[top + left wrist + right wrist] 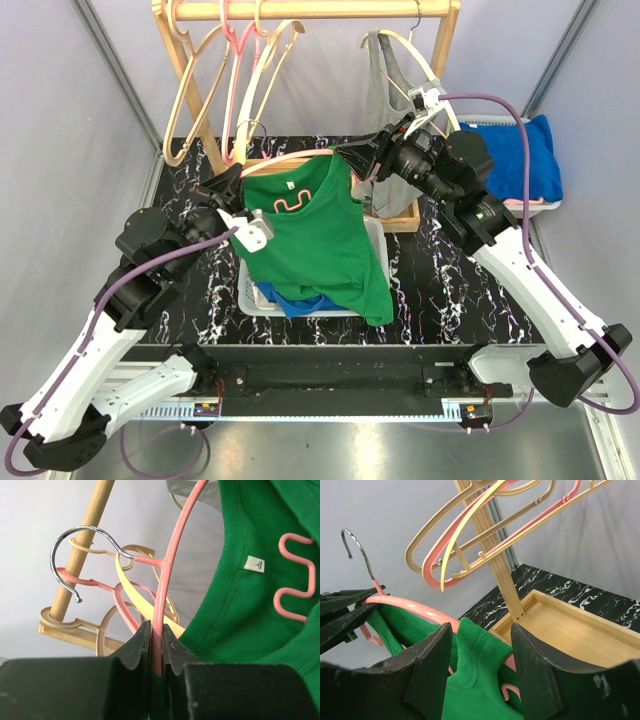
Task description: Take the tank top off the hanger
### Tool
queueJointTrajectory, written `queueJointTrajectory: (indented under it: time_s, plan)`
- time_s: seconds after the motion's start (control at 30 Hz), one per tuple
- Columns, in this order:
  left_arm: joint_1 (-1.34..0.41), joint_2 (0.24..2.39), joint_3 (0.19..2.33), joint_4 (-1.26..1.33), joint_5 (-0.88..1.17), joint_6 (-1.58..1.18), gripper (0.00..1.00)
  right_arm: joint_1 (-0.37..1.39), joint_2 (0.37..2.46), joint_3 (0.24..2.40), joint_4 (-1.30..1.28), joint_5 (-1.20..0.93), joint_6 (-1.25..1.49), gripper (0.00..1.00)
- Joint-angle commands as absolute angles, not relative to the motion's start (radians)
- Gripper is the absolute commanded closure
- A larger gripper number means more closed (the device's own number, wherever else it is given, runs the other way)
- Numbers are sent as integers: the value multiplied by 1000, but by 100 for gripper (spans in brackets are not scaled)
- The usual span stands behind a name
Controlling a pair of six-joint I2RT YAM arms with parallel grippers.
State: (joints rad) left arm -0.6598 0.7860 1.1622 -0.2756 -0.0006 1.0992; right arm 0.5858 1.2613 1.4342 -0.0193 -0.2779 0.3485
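A green tank top (pixel 320 240) hangs on a pink hanger (pixel 290 158) held in the air over the table. My left gripper (pixel 157 640) is shut on the hanger's pink bar (pixel 170 555), just below its metal hook (pixel 62 555). The tank top's neckline and size label (pixel 254 564) show to the right of it. My right gripper (pixel 481 630) stands open, and its jaws straddle the tank top's ribbed shoulder strap (pixel 482 647) where it lies over the hanger's far end (pixel 405 605). From above, the right gripper (pixel 357 160) sits at the garment's upper right corner.
A wooden rack (pixel 310 10) at the back carries several empty hangers (pixel 240 80) and a grey garment (pixel 380 90). Its wooden base tray (pixel 575 625) lies below my right gripper. A white basket (pixel 255 300) with blue cloth (pixel 300 303) sits under the tank top. A blue cloth (pixel 520 155) lies at right.
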Motion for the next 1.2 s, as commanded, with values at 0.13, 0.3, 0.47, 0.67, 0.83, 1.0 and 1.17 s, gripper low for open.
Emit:
queueJointTrajectory:
  time_s: [0.13,0.3,0.47,0.67,0.83,1.0,1.17]
  plan:
    - [-664,755,1164,-143,-15,1104,100,592,1258,1420,6,-238,345,39]
    - [-664,755,1158,-143,-9,1106,100,592,1270,1416,31,-273,390,41]
    - [-664,758,1160,-141,-11,1109,100,601,1289,1402,51,-284,422,52]
    - [-664,758,1160,-141,-11,1111,100,618,1307,1408,52,-288,443,79]
    - [-664,755,1157,-141,-15,1118,100,618,1289,1401,48,-259,434,100]
    - [-664,739,1137,-138,-29,1132,100,617,1256,1390,-29,-155,370,100]
    - [-663,721,1132,-140,-46,1126,100,598,1198,1326,-101,-8,275,100]
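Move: At the right fingertips lies the green tank top's right shoulder strap on the pink hanger's arm, about 3 cm below and 1 cm farther ahead and to the left, already between the open fingers. The grey tank top hangs on the rack some 20 cm ahead and 12 cm right; the basket is roughly 40 cm beneath, 5 cm to the left. From the left hand, the strap lies about 17 cm right, 5 cm ahead and slightly below. Sinking a couple of centimetres onto the strap and easing about 1 cm left, the right hand shuts its wide-parted fingers to pinch the cloth, then draws it down and back to the right, towards the hanger's free end, going some 3.5 cm down in all. The left hand keeps its grip on the hanger near the hook and sinks about 1.5 cm. ##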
